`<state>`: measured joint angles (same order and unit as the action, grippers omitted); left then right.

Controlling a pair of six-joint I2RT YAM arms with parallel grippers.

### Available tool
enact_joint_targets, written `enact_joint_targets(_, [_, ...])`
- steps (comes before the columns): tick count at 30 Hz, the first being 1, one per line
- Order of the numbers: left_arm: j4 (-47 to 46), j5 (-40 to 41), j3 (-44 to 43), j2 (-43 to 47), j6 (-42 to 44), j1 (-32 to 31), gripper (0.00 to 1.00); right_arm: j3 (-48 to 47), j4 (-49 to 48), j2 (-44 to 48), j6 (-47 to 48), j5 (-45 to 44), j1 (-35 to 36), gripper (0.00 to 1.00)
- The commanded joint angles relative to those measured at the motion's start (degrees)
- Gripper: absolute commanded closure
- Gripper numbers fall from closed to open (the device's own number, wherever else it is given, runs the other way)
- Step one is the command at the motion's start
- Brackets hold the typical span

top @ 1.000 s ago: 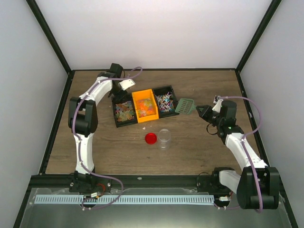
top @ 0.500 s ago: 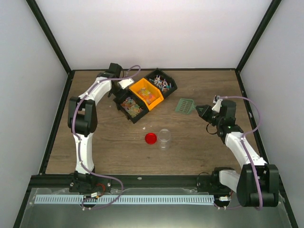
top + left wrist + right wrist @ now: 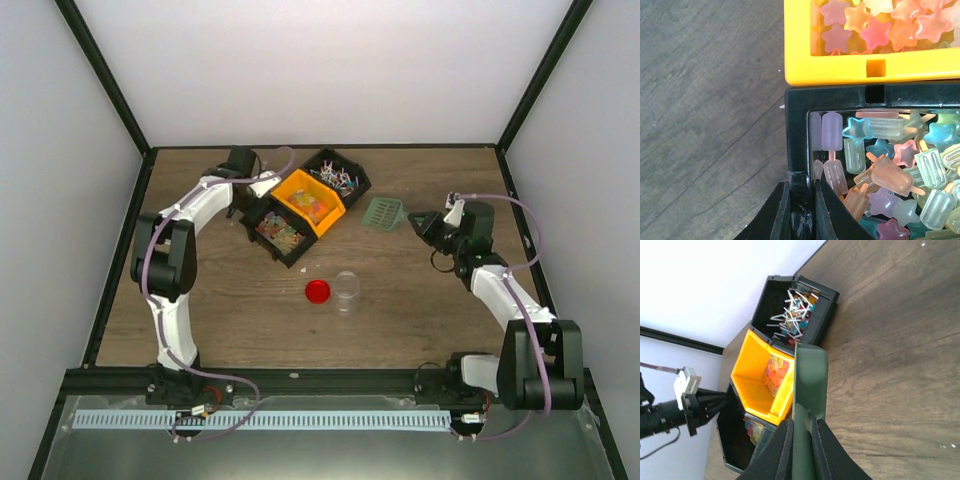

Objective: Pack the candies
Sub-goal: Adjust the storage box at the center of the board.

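The candies lie in three joined bins: pastel stars and ice-lolly shapes (image 3: 885,167) in a black bin (image 3: 262,213), stars (image 3: 875,20) in the orange bin (image 3: 335,211), and thin sticks (image 3: 797,307) in the far black bin (image 3: 357,172). My left gripper (image 3: 250,203) is shut on the near black bin's wall (image 3: 796,145) at its corner, with one finger (image 3: 826,207) inside the bin and the other outside. My right gripper (image 3: 412,220) is shut on the handle of the green scoop (image 3: 383,213), which hangs just right of the bins (image 3: 810,375).
A clear, empty jar (image 3: 346,290) stands upright on the wooden table in front of the bins. The round red lid (image 3: 318,291) lies flat just left of it. Black frame posts and white walls close in the table.
The row of bins swung from lying straight across to a diagonal and shifted a little toward the back, with my left gripper closing on its wall. The right gripper and scoop moved slightly back and left.
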<state>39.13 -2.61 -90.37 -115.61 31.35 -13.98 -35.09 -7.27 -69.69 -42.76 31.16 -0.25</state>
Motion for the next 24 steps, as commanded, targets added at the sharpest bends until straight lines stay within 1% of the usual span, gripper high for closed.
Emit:
enact_joint_targets(1, [2.8,0.6,4.6,2.1,-1.5,-1.4,0.90,-4.7,-4.5,-2.0,-2.2,1.1,-0.3,0.99])
enact_joint_targets(6, [3.3,2.4,8.2,5.2,-3.3,-2.4,0.90,-10.6,-3.1,-6.2,-2.8,-2.2,2.7,0.99])
enact_joint_targets(10, [5.6,6.4,9.8,5.9,-5.1,-4.0,0.90,-13.7,-4.9,-8.8,-6.9,-7.5,5.6,0.99])
enact_joint_targets(16, [6.5,5.6,12.6,8.9,-6.2,-4.4,0.89,-19.2,-4.8,-14.1,-7.9,-8.0,8.1,0.99])
enact_joint_targets(19, [8.8,7.0,12.5,10.0,-6.4,-4.4,0.85,-20.0,-4.2,-15.0,-7.7,-9.3,8.2,0.99])
enact_joint_targets(20, [9.2,7.2,12.6,10.3,-6.5,-4.4,0.82,-20.4,-3.8,-15.3,-7.5,-9.9,8.2,0.99])
enact_joint_targets(22, [9.7,7.0,12.9,11.0,-6.7,-4.4,0.55,-21.3,-2.8,-16.4,-7.3,-10.7,8.1,0.99])
enact_joint_targets(24, [9.7,6.7,13.2,11.8,-7.0,-4.3,0.46,-22.1,-2.3,-17.4,-7.3,-10.8,8.2,0.99])
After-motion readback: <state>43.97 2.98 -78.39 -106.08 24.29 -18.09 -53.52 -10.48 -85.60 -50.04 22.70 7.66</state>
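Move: The left hand already grips the left rim of the storage box; the box's middle, the orange tray, lies about 14 cm right, 3 cm ahead and slightly below. The near black tray's centre is some 7 cm right and 5 cm back; the red lid is roughly 16 cm right and 23 cm back. From the right hand, the box's middle is about 25 cm left, 13 cm ahead, 12 cm below. Left hand drags the storage box back about 6 cm, then opens; right carries the scoop forward 8 cm, rising. ##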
